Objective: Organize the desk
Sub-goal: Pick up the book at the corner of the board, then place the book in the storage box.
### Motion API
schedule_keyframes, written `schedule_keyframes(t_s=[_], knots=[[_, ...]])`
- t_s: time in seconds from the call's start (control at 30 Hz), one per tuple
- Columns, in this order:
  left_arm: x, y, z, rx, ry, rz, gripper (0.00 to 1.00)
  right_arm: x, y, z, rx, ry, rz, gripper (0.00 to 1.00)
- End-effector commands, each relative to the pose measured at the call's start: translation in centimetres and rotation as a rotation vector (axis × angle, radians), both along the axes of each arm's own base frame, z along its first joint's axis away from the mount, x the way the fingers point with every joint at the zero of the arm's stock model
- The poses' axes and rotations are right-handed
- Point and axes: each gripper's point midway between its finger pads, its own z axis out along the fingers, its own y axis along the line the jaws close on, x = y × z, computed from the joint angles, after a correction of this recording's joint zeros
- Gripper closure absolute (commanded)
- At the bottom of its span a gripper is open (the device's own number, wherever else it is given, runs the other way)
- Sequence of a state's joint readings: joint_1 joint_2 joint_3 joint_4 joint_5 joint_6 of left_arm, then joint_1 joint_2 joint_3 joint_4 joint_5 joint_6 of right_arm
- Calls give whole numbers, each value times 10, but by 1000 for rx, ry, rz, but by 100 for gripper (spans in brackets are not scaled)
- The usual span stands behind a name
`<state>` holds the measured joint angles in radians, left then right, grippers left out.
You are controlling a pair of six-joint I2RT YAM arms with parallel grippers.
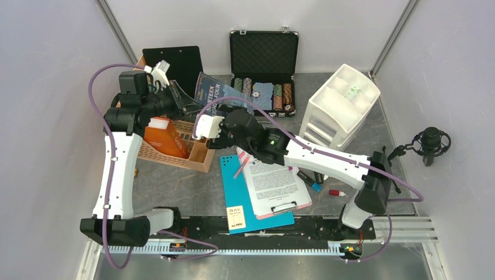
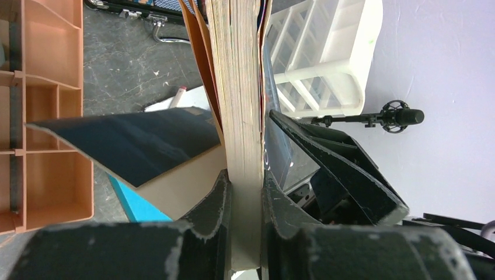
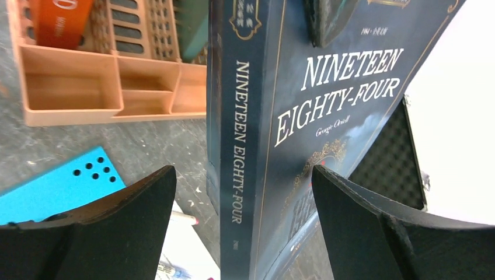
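Note:
Above the dark grey desk [image 1: 175, 186], a dark blue book titled Nineteen Eighty-Four [image 1: 219, 93] is held up beside an orange tray [image 1: 187, 149]. My left gripper [image 2: 245, 175] is shut on the book's page block [image 2: 239, 87], and its back cover hangs open to the left. My right gripper [image 3: 242, 169] stands open with the book's spine [image 3: 236, 146] between its fingers, gaps on both sides. In the top view the left gripper [image 1: 178, 99] is left of the book and the right gripper [image 1: 205, 123] below it. An orange book [image 1: 166, 137] stands in the tray.
An open black case with poker chips [image 1: 264, 64] stands at the back, a white drawer unit [image 1: 344, 105] to its right. A clipboard with paper [image 1: 277, 186] lies on a blue folder [image 1: 248, 204], pens [image 1: 312, 181] beside it. A microphone [image 1: 433, 143] is at the far right.

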<state>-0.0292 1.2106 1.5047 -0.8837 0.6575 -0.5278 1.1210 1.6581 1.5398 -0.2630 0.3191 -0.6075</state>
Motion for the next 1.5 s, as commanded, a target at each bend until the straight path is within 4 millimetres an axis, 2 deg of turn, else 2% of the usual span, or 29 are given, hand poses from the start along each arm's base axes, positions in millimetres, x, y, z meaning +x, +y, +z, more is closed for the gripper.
schedule_keyframes(t_s=[0.0, 0.13, 0.2, 0.3, 0.43, 0.47, 0.53, 0.67, 0.7, 0.8, 0.87, 0.97, 1.1, 1.17, 1.37, 1.47], knots=[[-10, -15, 42, -108, -110, -58, 98, 19, -9, 3, -30, -99, -100, 12], [-15, -18, 37, -121, -92, -76, 98, 26, -13, -1, -57, -135, -137, 24], [-16, -17, 33, -119, -86, -77, 98, 28, -14, -1, -62, -146, -144, 36], [-17, -16, 30, -106, -86, -75, 98, 28, -14, 3, -54, -155, -146, 57], [-19, -16, 30, -92, -104, -88, 98, 26, -16, 3, -42, -146, -149, 100], [-19, -16, 31, -87, -108, -91, 96, 25, -16, 3, -38, -141, -146, 100], [-19, -15, 32, -72, -127, -99, 82, 23, -17, 0, -39, -128, -136, 100], [-21, -10, 40, -19, -181, -101, 31, 19, -21, -2, -30, -100, -125, 100], [-21, -6, 43, 9, -203, -96, 21, 19, -22, -3, -26, -93, -124, 100], [-23, 8, 49, 93, -238, -62, 5, 21, -27, 1, -2, -61, -118, 100], [-22, 23, 55, 135, -262, -25, 0, 24, -29, 3, 20, -26, -109, 100], [-20, 48, 62, 202, -291, 42, 0, 24, -26, 11, 81, 39, -52, 100], [-17, 82, 68, 341, -327, 134, 0, 14, -15, 24, 181, 130, 80, 100], [-18, 90, 70, 394, -355, 136, 0, 8, -10, 36, 232, 168, 152, 100], [-39, 64, 78, 472, -552, -170, 0, 0, -1, 70, 366, 261, 305, 100], [-49, 56, 82, 545, -694, -295, 0, -4, 4, 80, 408, 304, 374, 100]])
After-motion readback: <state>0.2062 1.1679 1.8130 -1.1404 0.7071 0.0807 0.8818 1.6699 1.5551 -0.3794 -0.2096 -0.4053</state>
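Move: The dark blue book is still pinched by its page edge in the left hand, its middle roughly 6 cm ahead, 8 cm right and 4 cm below. From the open right hand that middle lies some 6 cm ahead, 3 cm left and 2 cm above. From the left hand, the peach rack centres about 14 cm left, 6 cm ahead, the orange book 14 cm left and level, both some 22 cm below. From the right hand, the chip case is 20 cm ahead, 17 cm right and 25 cm below. The right fingers close around the book's spine near its lower end after easing about 2 cm forward and right. Once they grip, the left fingers let go of the page edge and open wide, the left hand drawing up and left about 8 cm each, over the rack. The right hand keeps its pinch, sinks about 5 cm with the book, then climbs back some 3 cm, tipping its fingers down about 30 degrees. ##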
